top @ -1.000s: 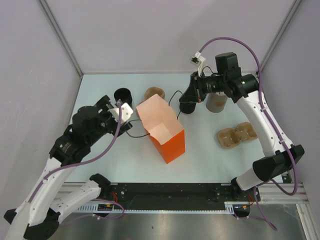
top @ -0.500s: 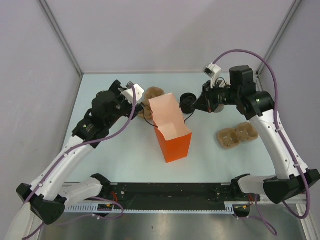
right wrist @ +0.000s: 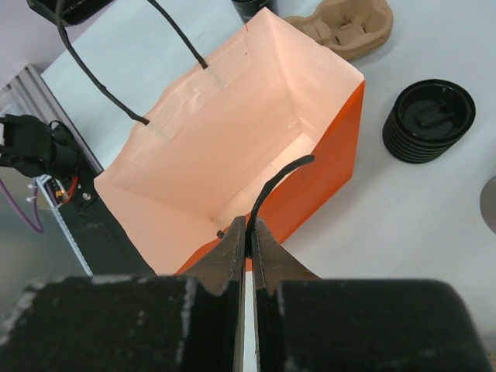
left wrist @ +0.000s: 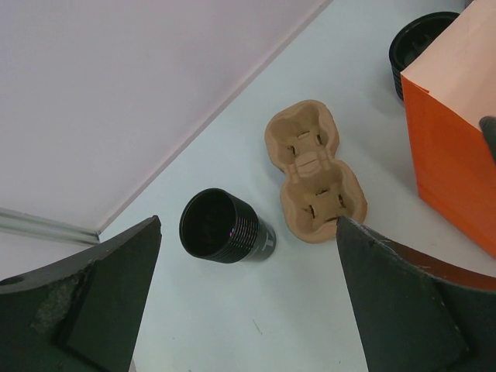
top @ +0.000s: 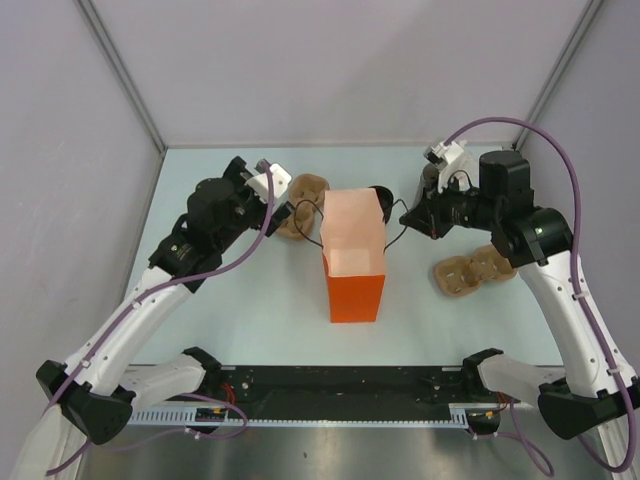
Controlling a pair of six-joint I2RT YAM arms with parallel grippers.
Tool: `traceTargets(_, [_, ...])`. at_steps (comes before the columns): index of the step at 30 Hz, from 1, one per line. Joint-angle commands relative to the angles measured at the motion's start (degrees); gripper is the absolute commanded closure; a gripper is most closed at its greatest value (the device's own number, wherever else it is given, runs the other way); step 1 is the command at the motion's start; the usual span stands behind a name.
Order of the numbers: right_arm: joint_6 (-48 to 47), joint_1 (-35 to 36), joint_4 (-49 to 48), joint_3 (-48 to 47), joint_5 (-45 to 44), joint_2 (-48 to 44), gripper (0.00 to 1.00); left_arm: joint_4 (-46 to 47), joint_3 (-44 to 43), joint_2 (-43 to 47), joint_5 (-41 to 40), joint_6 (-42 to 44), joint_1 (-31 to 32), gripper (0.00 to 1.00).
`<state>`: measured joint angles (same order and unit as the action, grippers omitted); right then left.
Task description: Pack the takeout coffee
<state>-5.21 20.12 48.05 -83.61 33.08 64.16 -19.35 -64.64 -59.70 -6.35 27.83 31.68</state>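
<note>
The orange paper bag (top: 355, 262) stands open at the table's middle; its inside shows in the right wrist view (right wrist: 232, 147). My right gripper (right wrist: 249, 226) is shut on the bag's black cord handle (right wrist: 279, 174), at the bag's right side (top: 420, 213). A black lidded cup (right wrist: 428, 120) stands just behind the bag, partly hidden by it in the top view (top: 381, 195). My left gripper (left wrist: 246, 225) is open and empty, above a second black ribbed cup (left wrist: 225, 227). That cup is hidden under the left gripper (top: 272, 188) in the top view.
One brown pulp carrier (left wrist: 314, 170) lies between the left gripper and the bag (top: 300, 192). Another carrier (top: 472, 270) lies at the right. The bag's other handle (top: 305, 215) hangs loose. Walls close the back and both sides.
The bag has turned and shifted right, now in front of the lidded cup. My right gripper moved right with the handle. My left arm moved slightly right and back, then held.
</note>
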Motion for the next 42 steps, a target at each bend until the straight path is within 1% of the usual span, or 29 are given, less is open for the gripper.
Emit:
traceTargets(1, [-2.9, -0.3, 0.4, 0.2, -1.9, -2.5, 0.98, 2.7, -2.0, 0.8, -0.5, -1.7, -0.3, 0.0])
traceTargets(4, [-3.5, -0.3, 1.1, 0.3, -1.0, -4.5, 0.97, 3.1, -2.6, 0.6, -2.2, -2.3, -0.4, 0.0])
traceTargets(6, [-3.7, -0.6, 1.2, 0.6, -1.2, -5.3, 0.94, 3.0, -3.2, 1.0, -1.8, -2.7, -0.4, 0.0])
traceTargets(7, [-3.8, -0.9, 1.2, 0.6, -1.4, -5.5, 0.89, 2.0, -3.6, 1.2, -0.9, -3.1, -0.4, 0.0])
traceTargets(8, [-4.4, -1.0, 1.4, 0.6, -1.9, -6.0, 0.82, 1.2, -4.6, 1.6, 1.8, -3.6, -0.5, 0.0])
traceTargets(9, [-4.8, -1.0, 1.5, 0.6, -2.1, -6.2, 0.72, 0.2, -5.3, 1.8, 3.2, -5.1, -0.7, 0.0])
traceTargets(10, [-5.2, -1.1, 1.6, 0.6, -2.2, -6.4, 0.51, -1.9, -6.2, 1.9, 4.7, -5.9, -0.8, 0.0])
traceTargets(11, [-5.5, -1.4, 1.8, 0.6, -2.8, -6.7, 0.41, -2.5, -7.7, 2.0, 7.8, -6.8, -1.2, 0.0])
traceTargets(12, [-5.8, -1.8, 1.8, 0.6, -2.8, -7.3, 0.31, -3.1, -8.2, 2.1, 8.8, -8.1, -1.4, 0.0])
traceTargets(13, [-6.1, -2.0, 1.9, 0.6, -2.8, -7.5, 0.12, -3.9, -9.4, 2.0, 9.2, -8.7, -1.4, 0.0])
traceTargets(14, [-6.3, -2.2, 2.5, 0.6, -2.8, -7.5, 0.06, -4.3, -10.0, 2.0, 9.7, -8.9, -1.4, 0.0])
traceTargets(15, [-7.0, -2.2, 2.8, 0.6, -2.7, -7.3, 0.02, -4.6, -10.3, 1.7, 10.6, -9.4, -1.5, 0.0])
traceTargets(16, [-7.4, -2.4, 3.7, 0.6, -2.6, -7.1, 0.0, -5.2, -11.0, 1.6, 11.4, -9.6, -1.5, 0.0])
traceTargets(21, [-9.6, -4.7, 5.2, 0.6, -3.2, -7.6, 0.0, -6.8, -12.6, 0.7, 16.5, -12.0, -1.6, 0.0])
traceTargets(24, [-9.9, -5.4, 7.1, 0.8, -3.4, -6.8, 0.0, -6.3, -12.4, 0.4, 17.5, -12.9, -1.6, 0.0])
traceTargets(27, [-9.6, -5.8, 7.1, 2.0, -7.6, -5.9, 0.0, -6.0, -12.3, -0.6, 19.6, -13.4, -1.6, 0.0])
traceTargets(28, [-9.2, -6.0, 6.5, 2.1, -10.4, -5.5, 0.0, -5.9, -12.3, -0.8, 20.9, -13.7, -1.5, 0.0])
traceTargets(30, [-9.1, -7.3, 6.4, 2.5, -11.1, -5.4, 0.0, -5.7, -12.6, -1.6, 22.6, -14.8, -1.5, 0.0])
traceTargets(32, [-8.8, -8.2, 6.8, 2.6, -10.0, -4.5, 0.0, -5.4, -13.1, -2.2, 24.6, -15.6, -1.4, 0.0])
traceTargets(35, [-8.5, -8.8, 8.6, 2.8, -5.8, -3.0, 0.0, -4.7, -13.5, -2.5, 27.2, -17.1, -1.3, 0.0])
traceTargets(38, [-8.9, -10.1, 8.6, 2.9, -4.3, -3.5, 0.0, -4.6, -14.3, -3.0, 29.9, -18.9, -1.3, 0.0])
traceTargets(41, [-11.5, -14.7, 8.5, 2.8, -1.8, -6.0, 0.0, -4.7, -15.1, -3.3, 31.2, -20.1, -1.3, 0.0])
traceTargets(42, [-14.1, -16.1, 9.2, 2.7, -1.0, -6.7, 0.0, -4.9, -15.2, -3.2, 31.6, -20.4, -1.3, 0.0])
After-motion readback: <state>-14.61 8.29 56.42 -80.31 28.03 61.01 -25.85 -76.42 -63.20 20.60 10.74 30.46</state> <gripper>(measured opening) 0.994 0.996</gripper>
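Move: The right hand is shut on the near handle of the takeout bag, whose middle lies about 9 cm to its left, 3 cm back and 19 cm below. The black lids stand some 17 cm ahead and 2 cm to the left of this hand, the second cup carrier 2 cm ahead and 18 cm to its right, both about 28 cm down. From the open left hand the bag's middle is roughly 17 cm right, 11 cm back and 17 cm down. The right fingers spread wide and end their pinch on the bag's right-hand handle while the hand edges back and up a little, then it carries on to the right and sinks, ending about 8 cm right and 4 cm lower. Still wide open, the left hand first rises some 6 cm, then travels right and back after the bag, turning clockwise about 20 degrees with its left side dipping. ##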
